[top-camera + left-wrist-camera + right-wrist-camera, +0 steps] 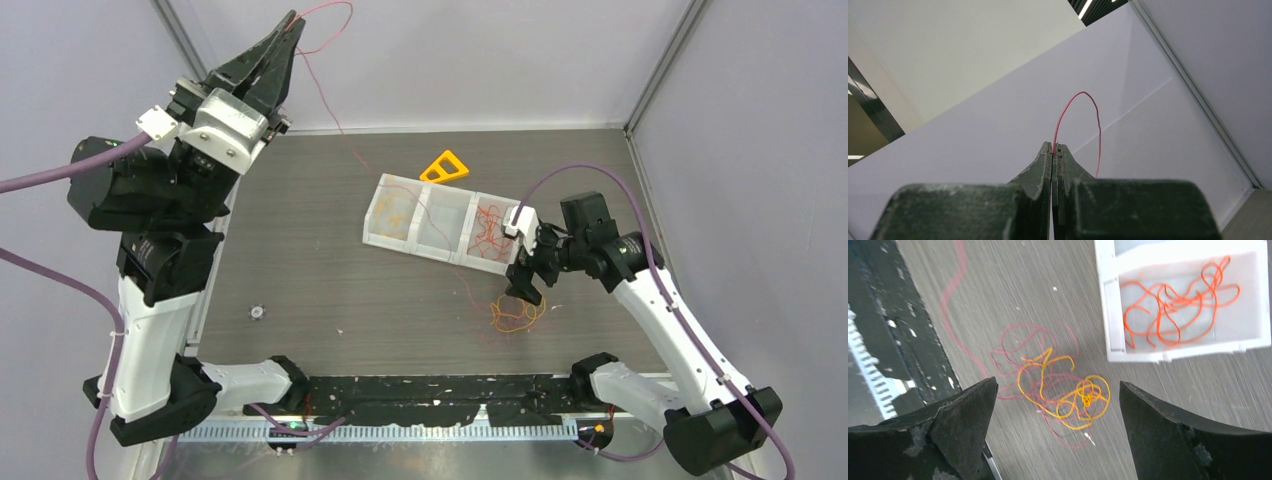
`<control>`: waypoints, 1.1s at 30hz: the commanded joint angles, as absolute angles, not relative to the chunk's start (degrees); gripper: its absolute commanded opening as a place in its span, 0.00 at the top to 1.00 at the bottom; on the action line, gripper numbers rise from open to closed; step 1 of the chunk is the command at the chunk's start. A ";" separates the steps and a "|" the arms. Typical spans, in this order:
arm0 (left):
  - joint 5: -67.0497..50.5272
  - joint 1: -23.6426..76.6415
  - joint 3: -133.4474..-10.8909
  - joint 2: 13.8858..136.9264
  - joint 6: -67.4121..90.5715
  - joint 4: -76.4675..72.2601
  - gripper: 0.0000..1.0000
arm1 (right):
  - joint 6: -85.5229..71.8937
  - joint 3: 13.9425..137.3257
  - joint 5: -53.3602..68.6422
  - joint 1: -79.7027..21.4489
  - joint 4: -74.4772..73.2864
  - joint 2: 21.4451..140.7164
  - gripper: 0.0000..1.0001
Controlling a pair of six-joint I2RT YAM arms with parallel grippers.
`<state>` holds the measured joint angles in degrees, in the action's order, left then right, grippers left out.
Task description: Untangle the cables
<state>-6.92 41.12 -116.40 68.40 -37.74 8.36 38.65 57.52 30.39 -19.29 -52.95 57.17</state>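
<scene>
My left gripper [291, 22] is raised high at the back left and shut on a thin red cable [322, 95]. That cable loops above the fingertips and trails down toward the table. In the left wrist view the jaws [1053, 146] are pressed together on the red cable [1083, 95]. My right gripper [524, 290] hangs open well above a tangle of yellow and red cables [518, 315] on the table. In the right wrist view the tangle [1068, 395] lies between the wide-apart fingers [973, 405], untouched.
A white three-compartment tray [425, 250] sits mid-table, with orange cables [490, 232] in its right compartment and yellow-orange ones [393, 212] in its left. A yellow triangle [445, 167] lies behind it. A small round object [257, 312] lies at the near left.
</scene>
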 commanded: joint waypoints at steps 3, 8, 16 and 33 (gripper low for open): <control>-6.66 40.88 -120.09 68.55 -36.96 9.61 1.00 | 31.31 63.96 44.30 -21.97 -48.75 60.68 0.04; -5.52 40.87 -121.00 69.27 -38.17 10.90 1.00 | 27.55 67.86 45.62 -28.48 -46.49 62.87 0.09; -4.18 40.89 -120.21 69.13 -38.35 10.60 1.00 | 28.88 61.64 37.02 -37.36 -43.18 65.00 0.09; -2.02 40.92 -113.91 65.83 -39.81 10.07 1.00 | 39.45 52.80 27.25 -41.85 -37.17 67.73 0.93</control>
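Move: The pink cable's hanging strand, where the right fingers can catch it, is some 8 cm to the right hand's left, 5 cm back and 9 cm down. The yellow cable, mixed with the pink coils, lies almost straight under that hand, about 18 cm down. The orange cable in its box compartment sits about 16 cm ahead, 5 cm left and 17 cm down. From the raised left hand, the catching spot is roughly 25 cm right, 4 cm back and 62 cm below. The pink strand, still held taut-looking from high up by the nearly still left hand, is caught lower down by the right: open, it swings left about 10 cm while rising some 5, then sinks about 13 cm, drawing back and turning roughly 20 degrees counter-clockwise. On the way down the fingers shut and pinch the strand above the coils. ##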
